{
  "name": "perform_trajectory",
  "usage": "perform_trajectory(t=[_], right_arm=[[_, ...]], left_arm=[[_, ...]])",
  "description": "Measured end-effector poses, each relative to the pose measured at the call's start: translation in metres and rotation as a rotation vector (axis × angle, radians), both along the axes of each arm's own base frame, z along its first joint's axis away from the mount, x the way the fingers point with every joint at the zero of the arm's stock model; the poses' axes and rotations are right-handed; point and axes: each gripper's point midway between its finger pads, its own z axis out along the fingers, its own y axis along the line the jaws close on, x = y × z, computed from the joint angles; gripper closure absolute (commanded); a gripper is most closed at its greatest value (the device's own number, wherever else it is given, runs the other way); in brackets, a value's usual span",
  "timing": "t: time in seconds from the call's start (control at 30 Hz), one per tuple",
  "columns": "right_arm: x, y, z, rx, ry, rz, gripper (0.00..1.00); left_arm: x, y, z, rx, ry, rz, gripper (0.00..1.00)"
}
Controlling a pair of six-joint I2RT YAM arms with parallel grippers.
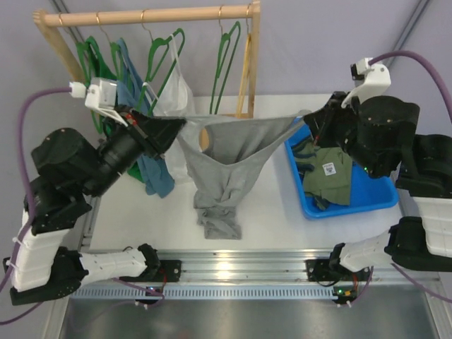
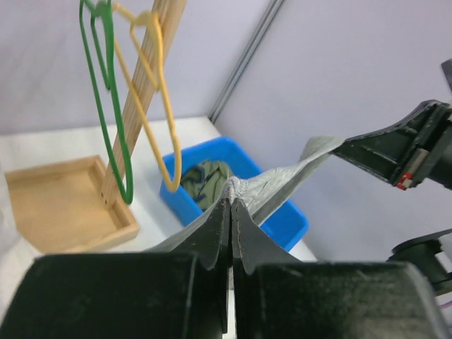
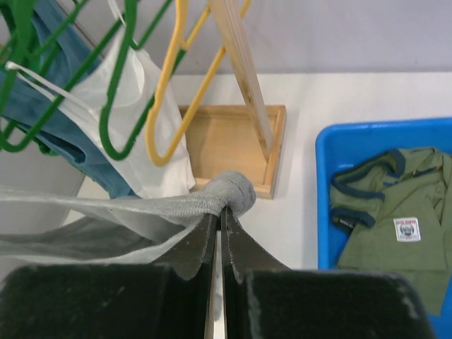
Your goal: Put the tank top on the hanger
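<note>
The light grey tank top (image 1: pixel 226 152) is stretched in the air between both grippers, and its lower part sags onto the table. My left gripper (image 1: pixel 180 127) is shut on the top's left edge, with cloth bunched at its tips (image 2: pixel 232 201). On the right, my right gripper (image 1: pixel 305 123) is shut on a rolled bit of the top (image 3: pixel 236 192), its tips (image 3: pixel 220 210) pinching the fabric. A bare green hanger (image 1: pixel 226 67) hangs from the wooden rack behind the stretched top. It shows in the left wrist view (image 2: pixel 128 185) beside a yellow hanger (image 2: pixel 169 176).
The wooden rack (image 1: pixel 148 15) carries more green hangers, a white tank top (image 1: pixel 173 95) and a blue garment (image 1: pixel 152 173). A blue bin (image 1: pixel 381 201) at the right holds an olive-green garment (image 1: pixel 328 173). The rack's wooden base (image 2: pixel 56 205) stands on the table.
</note>
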Motion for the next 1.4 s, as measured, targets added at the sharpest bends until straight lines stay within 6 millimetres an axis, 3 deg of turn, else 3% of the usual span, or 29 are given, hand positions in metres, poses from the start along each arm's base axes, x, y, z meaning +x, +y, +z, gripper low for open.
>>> perform_trajectory(t=[0.13, 0.27, 0.43, 0.53, 0.6, 0.67, 0.77, 0.83, 1.0, 1.1, 1.17, 1.27, 1.4], right_arm=[[0.004, -0.004, 0.027, 0.013, -0.061, 0.007, 1.0], [0.005, -0.01, 0.039, 0.016, -0.105, 0.01, 1.0], [0.009, -0.014, 0.051, 0.011, -0.155, 0.002, 1.0], [0.013, -0.016, 0.055, 0.012, -0.174, -0.012, 1.0], [0.015, -0.014, 0.046, -0.005, -0.164, -0.013, 1.0], [0.016, -0.01, 0.027, -0.034, -0.134, -0.003, 1.0], [0.015, -0.001, -0.026, -0.103, -0.043, 0.023, 1.0], [0.013, 0.006, -0.072, -0.152, 0.042, 0.044, 1.0], [-0.006, 0.018, -0.19, -0.267, 0.283, 0.113, 1.0], [-0.018, 0.02, -0.24, -0.314, 0.396, 0.138, 1.0], [-0.026, 0.021, -0.267, -0.344, 0.464, 0.156, 1.0], [-0.026, 0.032, -0.29, -0.352, 0.528, 0.177, 1.0], [-0.005, 0.052, -0.319, -0.333, 0.596, 0.18, 1.0]], left_arm=[[-0.003, 0.006, 0.048, -0.041, -0.086, -0.001, 1.0], [-0.001, 0.001, 0.064, -0.029, -0.124, -0.01, 1.0], [0.006, -0.008, 0.054, 0.019, -0.113, -0.009, 1.0], [0.011, -0.014, 0.034, 0.06, -0.083, -0.003, 1.0], [0.014, -0.015, 0.01, 0.099, -0.048, 0.003, 1.0], [0.014, -0.013, -0.018, 0.135, -0.002, 0.013, 1.0], [0.013, -0.007, -0.061, 0.17, 0.073, 0.031, 1.0], [0.009, -0.003, -0.094, 0.182, 0.131, 0.035, 1.0], [-0.005, 0.0, -0.201, 0.233, 0.331, 0.025, 1.0], [-0.012, -0.004, -0.263, 0.274, 0.45, 0.015, 1.0], [-0.015, -0.007, -0.304, 0.31, 0.522, 0.017, 1.0], [-0.013, -0.012, -0.344, 0.366, 0.59, 0.035, 1.0], [0.002, -0.023, -0.37, 0.396, 0.626, 0.062, 1.0]])
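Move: Both my hands already hold the grey tank top high, stretched between them. The bare table patch where it will go lies about 50 cm below my left hand, level forward and some 13 cm to its right. From my right hand it is roughly 46 cm down, 3 cm back and 20 cm left. The empty green hanger hangs around 30 cm ahead of my left hand, 8 cm right and slightly lower. The blue bin sits 17 cm ahead of my right hand, 21 cm right and 44 cm down. I keep both pinches shut and lift the tank top another 5 cm or so, then swing both hands down together, ending about 37 cm (left) and 32 cm (right) below where they began. My fingers tip down some 35 degrees; near the bottom both hands ease back, then forward, and my right comes about 5 cm left towards my left. ##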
